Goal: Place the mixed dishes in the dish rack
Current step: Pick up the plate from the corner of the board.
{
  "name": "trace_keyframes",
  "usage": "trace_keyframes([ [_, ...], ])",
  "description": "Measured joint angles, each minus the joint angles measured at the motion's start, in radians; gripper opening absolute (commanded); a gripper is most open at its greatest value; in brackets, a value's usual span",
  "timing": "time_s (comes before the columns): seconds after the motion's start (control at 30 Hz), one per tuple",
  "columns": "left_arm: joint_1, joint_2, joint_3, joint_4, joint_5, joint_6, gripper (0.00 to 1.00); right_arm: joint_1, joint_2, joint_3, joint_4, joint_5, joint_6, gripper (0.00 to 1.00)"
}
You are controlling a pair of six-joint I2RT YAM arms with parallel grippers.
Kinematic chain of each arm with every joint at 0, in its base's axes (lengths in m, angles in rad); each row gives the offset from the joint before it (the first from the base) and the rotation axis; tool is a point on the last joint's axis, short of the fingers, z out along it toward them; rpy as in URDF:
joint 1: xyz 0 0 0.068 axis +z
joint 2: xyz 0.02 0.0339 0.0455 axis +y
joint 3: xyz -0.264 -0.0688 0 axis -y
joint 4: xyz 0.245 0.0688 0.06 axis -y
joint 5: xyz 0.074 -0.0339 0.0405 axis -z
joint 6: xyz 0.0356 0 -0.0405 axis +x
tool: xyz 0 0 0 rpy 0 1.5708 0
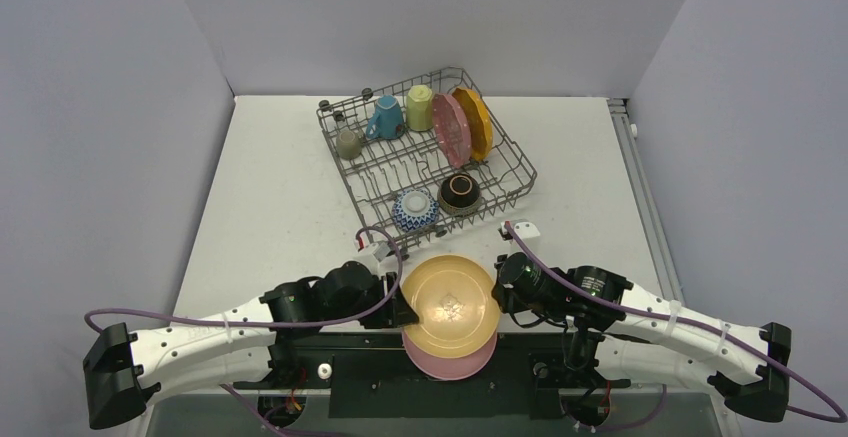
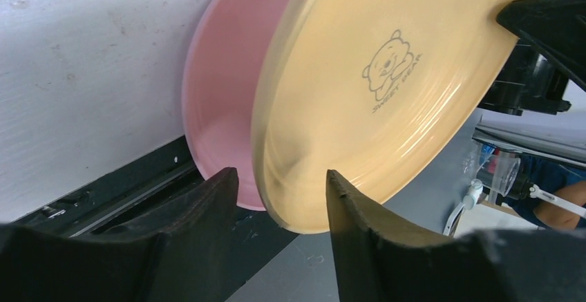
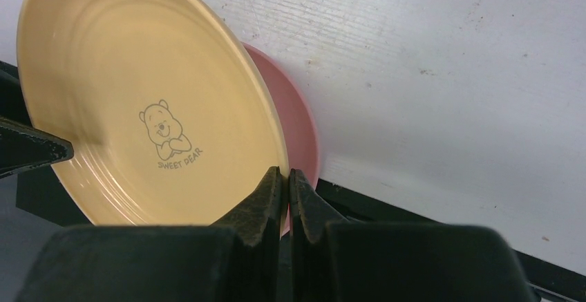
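Note:
A yellow plate (image 1: 450,302) with a bear print hangs tilted over the table's near edge, above a light pink plate (image 1: 450,365) that lies there. My right gripper (image 3: 285,174) is shut on the yellow plate's (image 3: 138,108) right rim. My left gripper (image 2: 282,181) stands open, its jaws straddling the left rim of the yellow plate (image 2: 387,95) with a gap on the outer side. The dish rack (image 1: 520,182) sits at the back, holding a dark pink plate (image 1: 450,129), an orange plate (image 1: 474,122), three mugs and two bowls.
In the rack stand a grey mug (image 1: 348,144), a blue mug (image 1: 385,117) and a pale-yellow mug (image 1: 419,107) at the rear, a patterned bowl (image 1: 414,210) and a dark brown bowl (image 1: 460,191) at the front. Grey walls enclose the white table (image 1: 270,207).

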Motion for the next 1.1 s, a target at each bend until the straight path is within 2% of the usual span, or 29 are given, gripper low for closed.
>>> trace_keyframes([
  [0.2, 0.0, 0.019, 0.0, 0.045, 0.011, -0.025, 0.26, 0.0, 0.0, 0.0, 0.0, 0.001, -0.001, 0.0],
  [0.37, 0.001, 0.034, 0.0, 0.036, 0.011, -0.025, 0.01, 0.0, 0.0, 0.005, -0.016, 0.015, -0.007, 0.0],
  [0.63, 0.01, 0.045, 0.0, 0.039, -0.013, -0.038, 0.0, 0.0, -0.021, 0.006, -0.021, 0.014, -0.008, 0.01],
  [0.77, 0.012, 0.044, 0.0, 0.042, -0.012, -0.037, 0.0, 0.0, -0.036, 0.006, -0.018, 0.013, -0.008, 0.14],
  [0.93, 0.014, 0.028, 0.0, 0.044, 0.01, -0.02, 0.0, 0.0, -0.053, 0.006, 0.016, 0.0, -0.01, 0.34],
  [1.1, 0.023, -0.003, 0.0, 0.048, 0.037, -0.001, 0.0, 0.0, -0.085, 0.005, 0.04, -0.022, -0.012, 0.39],
])
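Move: The yellow plate, held up by its right rim in the right hand, has its middle about 8 cm right, 2 cm ahead and 1 cm above the left hand, whose half-open fingers already straddle the left rim. It lies some 9 cm left of the right hand, level fore and aft, 2 cm lower. The pink plate lies 7 cm right and 7 cm below the left hand, the blue patterned bowl about 27 cm straight ahead and 3 cm lower. The left hand shuts its half-open fingers on the left rim of the yellow plate, shifting under 1 cm to the right and barely forward, while the right hand keeps its pinch on the opposite rim and stays nearly in place. With the left grip set, the right fingers open a little over a third of the way and that hand rises about 2.5 cm, rolling some 5 to 10 degrees left side up with the rim still between its fingers, as the left hand lifts about 1.5 cm from its low point. ##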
